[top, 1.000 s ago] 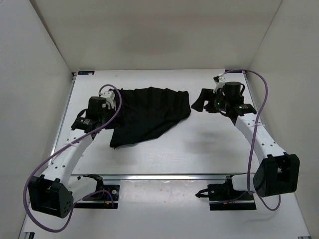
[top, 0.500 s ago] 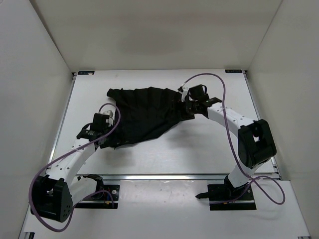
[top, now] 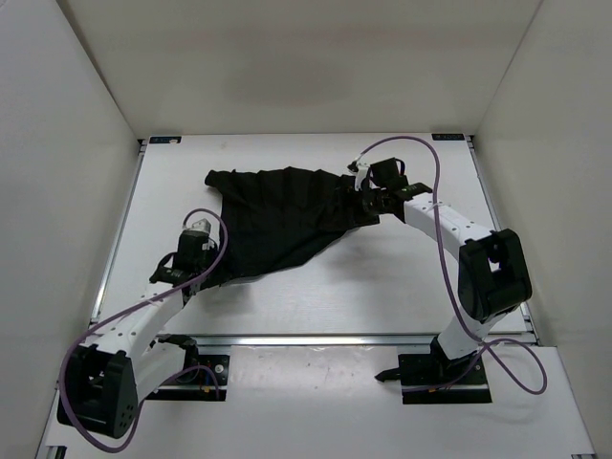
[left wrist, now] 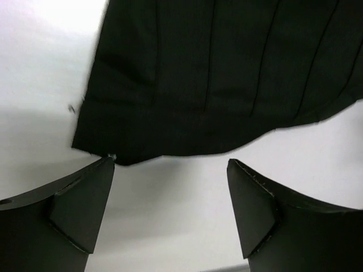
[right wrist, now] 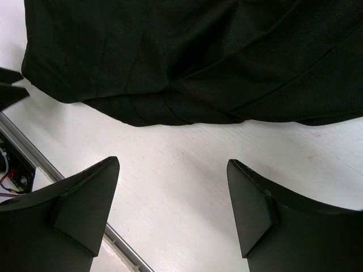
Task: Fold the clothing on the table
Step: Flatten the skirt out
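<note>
The black clothing (top: 287, 215) lies spread on the white table (top: 402, 277), its pleat-like seams running lengthwise. My left gripper (top: 206, 263) sits at the garment's near-left corner. In the left wrist view it (left wrist: 170, 161) is open over bare table, and the hem corner (left wrist: 113, 153) lies just ahead of the left fingertip. My right gripper (top: 366, 199) is at the garment's right end. In the right wrist view it (right wrist: 173, 160) is open with only tabletop between the fingers, and the bunched edge of the clothing (right wrist: 187, 73) lies a little ahead.
A silver rail (top: 316, 338) runs along the table's near edge and shows in the right wrist view as the rail (right wrist: 34, 153). White walls (top: 67, 143) close in the left, back and right sides. Purple cables (top: 435, 158) loop off both arms.
The right arm shifted a little left to the garment's right end. The left arm drew back from the upper-left part to the near-left corner. Both grippers stayed open.
</note>
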Controlling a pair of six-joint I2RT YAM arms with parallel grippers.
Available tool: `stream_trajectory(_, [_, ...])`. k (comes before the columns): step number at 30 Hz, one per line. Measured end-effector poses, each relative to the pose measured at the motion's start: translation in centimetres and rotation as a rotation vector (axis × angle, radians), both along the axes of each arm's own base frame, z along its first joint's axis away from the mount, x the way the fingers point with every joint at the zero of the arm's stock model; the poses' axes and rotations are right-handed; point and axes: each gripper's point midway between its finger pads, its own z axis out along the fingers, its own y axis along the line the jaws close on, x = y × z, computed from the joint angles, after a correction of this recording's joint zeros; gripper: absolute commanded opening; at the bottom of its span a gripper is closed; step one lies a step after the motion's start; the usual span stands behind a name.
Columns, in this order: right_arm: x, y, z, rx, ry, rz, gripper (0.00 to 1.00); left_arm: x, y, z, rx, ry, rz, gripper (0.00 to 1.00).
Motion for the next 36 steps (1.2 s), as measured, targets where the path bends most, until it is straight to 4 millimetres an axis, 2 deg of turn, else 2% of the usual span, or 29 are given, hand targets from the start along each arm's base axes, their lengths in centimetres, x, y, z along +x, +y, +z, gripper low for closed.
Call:
stream_trajectory(4, [-0.1, -0.3, 0.0, -0.005, 0.005, -0.004, 0.73, 1.6, 0.5, 0.4, 0.013, -0.056, 0.032, 0.85])
stream_trajectory(6, [-0.1, -0.4, 0.0, -0.006, 0.006, -0.003, 0.73, 2.2, 0.6, 0.4, 0.023, -0.068, 0.044, 0.77])
stream_trajectory(10, [-0.2, -0.6, -0.1, -0.011, 0.011, -0.004, 0.73, 3.0, 1.0, -0.1, 0.04, -0.079, 0.068, 0.71])
stream_trajectory(13, [-0.2, -0.7, -0.1, -0.012, 0.013, -0.005, 0.74, 3.3, 1.2, -0.6, 0.051, -0.078, 0.082, 0.58])
stream_trajectory(14, [-0.2, -0.7, -0.2, -0.015, 0.013, -0.007, 0.74, 3.4, 1.2, -0.8, 0.055, -0.077, 0.085, 0.57])
stream_trajectory(15, [-0.2, -0.8, -0.2, -0.018, 0.013, -0.009, 0.74, 3.5, 1.3, -1.0, 0.063, -0.073, 0.086, 0.59])
stream_trajectory(16, [-0.2, -0.9, -0.3, -0.024, 0.01, -0.012, 0.75, 3.5, 1.4, -1.4, 0.073, -0.063, 0.084, 0.67])
stream_trajectory(18, [-0.3, -1.2, -0.7, -0.041, 0.013, -0.023, 0.75, 3.3, 1.4, -2.1, 0.096, -0.038, 0.07, 0.77])
stream_trajectory(19, [-0.5, -1.5, -1.0, -0.053, 0.019, -0.029, 0.75, 3.2, 1.3, -2.4, 0.109, -0.027, 0.063, 0.8])
stream_trajectory(21, [-1.0, -1.9, -1.9, -0.071, 0.039, -0.044, 0.74, 3.3, 1.4, -2.4, 0.143, -0.021, 0.05, 0.79])
stream_trajectory(22, [-1.4, -2.2, -2.6, -0.078, 0.056, -0.052, 0.74, 3.5, 1.5, -2.3, 0.155, -0.023, 0.048, 0.75])
stream_trajectory(27, [-4.3, -3.6, -6.1, -0.107, 0.172, -0.081, 0.72, 4.4, 2.1, -2.2, 0.186, -0.012, 0.042, 0.35])
stream_trajectory(30, [-4.0, -3.2, -6.3, -0.099, 0.173, -0.09, 0.72, 4.6, 2.1, -2.9, 0.204, 0.019, 0.034, 0.0])
stream_trajectory(36, [-1.9, -0.7, -6.3, -0.075, 0.158, -0.084, 0.72, 5.4, 1.8, -3.1, 0.212, 0.053, 0.021, 0.0])
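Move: The skirt's near-left corner lies about 4 cm ahead, 4 cm left and 3 cm below the left hand; its far-left corner is some 26 cm ahead and 5 cm left, and the table's metal rail about 16 cm straight back, both at table height. The right hand has the skirt's near-right edge about 5 cm left and 11 cm below, level in reach. Left hand reaches about 5 cm forward and down, pinching the skirt's near-left corner; open right sinks 6 cm. ##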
